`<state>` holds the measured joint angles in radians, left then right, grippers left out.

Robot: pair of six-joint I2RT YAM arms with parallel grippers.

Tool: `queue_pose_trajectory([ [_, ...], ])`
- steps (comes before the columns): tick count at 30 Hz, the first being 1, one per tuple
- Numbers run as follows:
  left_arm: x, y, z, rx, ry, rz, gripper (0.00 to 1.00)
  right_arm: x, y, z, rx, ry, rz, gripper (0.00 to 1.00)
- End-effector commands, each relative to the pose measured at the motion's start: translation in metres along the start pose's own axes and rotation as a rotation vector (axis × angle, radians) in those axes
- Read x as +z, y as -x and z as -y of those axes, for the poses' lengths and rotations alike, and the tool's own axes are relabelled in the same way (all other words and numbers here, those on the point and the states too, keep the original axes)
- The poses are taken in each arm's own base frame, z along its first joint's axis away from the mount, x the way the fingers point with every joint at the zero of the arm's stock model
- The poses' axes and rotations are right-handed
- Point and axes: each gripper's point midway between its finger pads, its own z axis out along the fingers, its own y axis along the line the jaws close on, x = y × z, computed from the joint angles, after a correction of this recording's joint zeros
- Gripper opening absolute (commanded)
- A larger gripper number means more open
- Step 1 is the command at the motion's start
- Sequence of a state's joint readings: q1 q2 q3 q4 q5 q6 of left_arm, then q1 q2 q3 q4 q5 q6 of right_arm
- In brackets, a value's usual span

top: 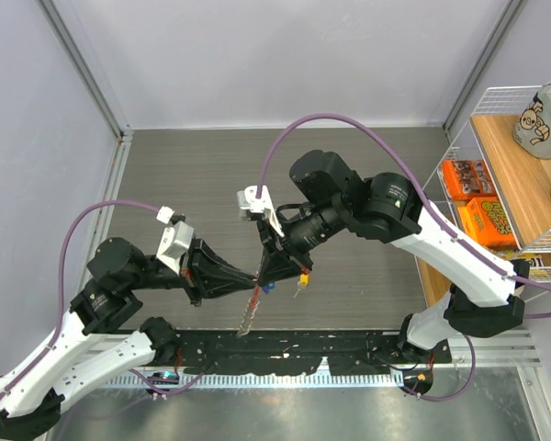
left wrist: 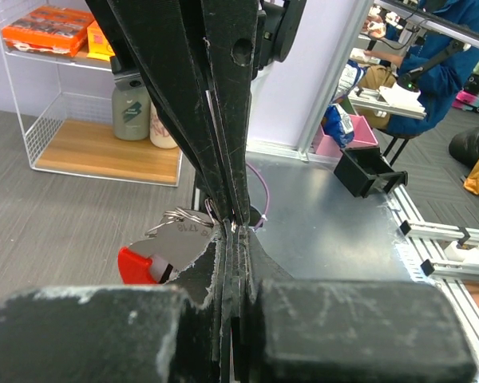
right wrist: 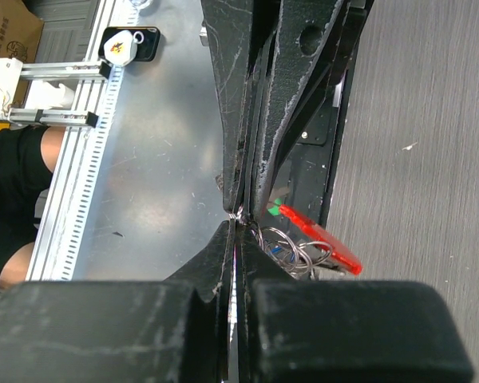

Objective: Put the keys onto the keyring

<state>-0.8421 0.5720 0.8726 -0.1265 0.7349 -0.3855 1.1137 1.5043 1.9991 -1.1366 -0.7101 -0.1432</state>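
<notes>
My two grippers meet tip to tip above the grey table (top: 193,193). Left gripper (top: 256,277) comes in from the left and right gripper (top: 270,267) from the right, both with jaws pressed together. A bit of the keyring's (right wrist: 239,212) silvery wire is nipped where the tips meet. Its short chain (top: 249,314) hangs down towards the near edge. The keys dangle beside the tips: a blue tag (top: 269,288), a yellow tag (top: 303,277), and a red-tagged key (left wrist: 140,266) on thin wire loops (right wrist: 291,243). The left gripper (left wrist: 235,228) and right gripper (right wrist: 238,215) hide how the ring sits inside the jaws.
A white wire shelf (top: 459,147) at the right holds orange boxes (top: 468,179) and a pale bag with a cartoon dog on it. A black strip (top: 349,347) and a slotted metal rail (top: 257,377) run along the near edge. Purple cables (top: 367,124) arc over both arms.
</notes>
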Motion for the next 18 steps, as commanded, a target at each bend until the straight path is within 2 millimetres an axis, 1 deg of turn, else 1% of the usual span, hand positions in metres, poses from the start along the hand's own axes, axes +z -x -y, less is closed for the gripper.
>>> queue_pose_trajectory([
  [1, 0.001, 0.009, -0.003, 0.019, 0.024, 0.042, 0.0, -0.008, 0.02, -0.01, -0.065, 0.004, 0.074, 0.06],
  [2, 0.001, 0.01, -0.005, 0.023, 0.029, 0.058, 0.0, -0.008, 0.021, -0.008, -0.075, 0.0, 0.082, 0.09],
  [3, 0.0, 0.013, -0.003, 0.031, 0.027, 0.078, 0.0, -0.011, 0.02, -0.012, -0.082, 0.0, 0.093, 0.14],
  [4, -0.001, 0.018, -0.002, 0.043, 0.024, 0.102, 0.0, -0.013, 0.023, -0.011, -0.098, -0.013, 0.117, 0.18],
  [5, -0.002, 0.02, 0.0, 0.05, 0.019, 0.124, 0.0, -0.016, 0.021, -0.012, -0.097, -0.027, 0.129, 0.26],
  [6, -0.003, 0.024, 0.001, 0.061, 0.016, 0.15, 0.0, -0.019, 0.026, -0.011, -0.116, -0.05, 0.159, 0.3],
  [7, -0.004, 0.028, 0.004, 0.071, 0.008, 0.174, 0.0, -0.024, 0.023, -0.013, -0.113, -0.063, 0.172, 0.37],
  [8, -0.004, 0.03, 0.005, 0.073, -0.001, 0.192, 0.0, -0.03, 0.029, -0.015, -0.125, -0.087, 0.209, 0.39],
  [9, -0.005, 0.033, 0.008, 0.077, -0.011, 0.214, 0.0, -0.031, 0.026, -0.013, -0.118, -0.102, 0.213, 0.43],
  [10, -0.005, 0.037, 0.01, 0.084, -0.023, 0.234, 0.0, -0.034, 0.03, -0.011, -0.126, -0.124, 0.239, 0.44],
  [11, -0.006, 0.039, 0.013, 0.082, -0.032, 0.25, 0.0, -0.039, 0.027, -0.011, -0.128, -0.152, 0.255, 0.47],
  [12, -0.006, 0.041, 0.014, 0.084, -0.039, 0.263, 0.0, -0.049, 0.032, -0.016, -0.146, -0.167, 0.295, 0.47],
  [13, -0.006, 0.044, 0.015, 0.084, -0.045, 0.277, 0.0, -0.048, 0.028, -0.011, -0.137, -0.194, 0.296, 0.48],
  [14, -0.006, 0.046, 0.016, 0.084, -0.052, 0.291, 0.0, -0.055, 0.03, -0.014, -0.151, -0.207, 0.328, 0.49],
  [15, -0.007, 0.051, 0.019, 0.089, -0.064, 0.315, 0.0, -0.056, 0.028, -0.008, -0.148, -0.243, 0.338, 0.5],
  [16, -0.006, 0.052, 0.019, 0.087, -0.071, 0.329, 0.0, -0.063, 0.029, -0.01, -0.154, -0.261, 0.362, 0.51],
  [17, -0.007, 0.055, 0.02, 0.085, -0.077, 0.348, 0.0, -0.064, 0.026, -0.002, -0.145, -0.305, 0.369, 0.53],
  [18, -0.007, 0.056, 0.021, 0.082, -0.085, 0.364, 0.0, -0.073, 0.025, -0.005, -0.151, -0.326, 0.392, 0.53],
])
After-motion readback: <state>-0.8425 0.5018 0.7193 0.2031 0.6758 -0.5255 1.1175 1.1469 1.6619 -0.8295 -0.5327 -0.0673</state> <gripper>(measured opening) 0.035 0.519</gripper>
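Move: At both hands' closed fingertips, which meet in mid-air, sits the metal keyring, within about 1 cm of either hand point. The red key sticks out from it about 3 cm ahead of the left hand and 2 cm below; the blue key hangs some 2 cm to that hand's right, 3 cm down and level fore and aft. The loose yellow key lies on the table, roughly 10 cm ahead of the right hand, 7 cm to its right and 36 cm below. Opening to about half, the right fingers let go of the keyring, and that hand backs off to the right and up, about 5 cm, its fingers tipping up towards level and swinging clockwise. The left hand keeps its pinch on the ring; after a slight dip it lifts about 2 cm, fingertips tilting up some 10 degrees. ##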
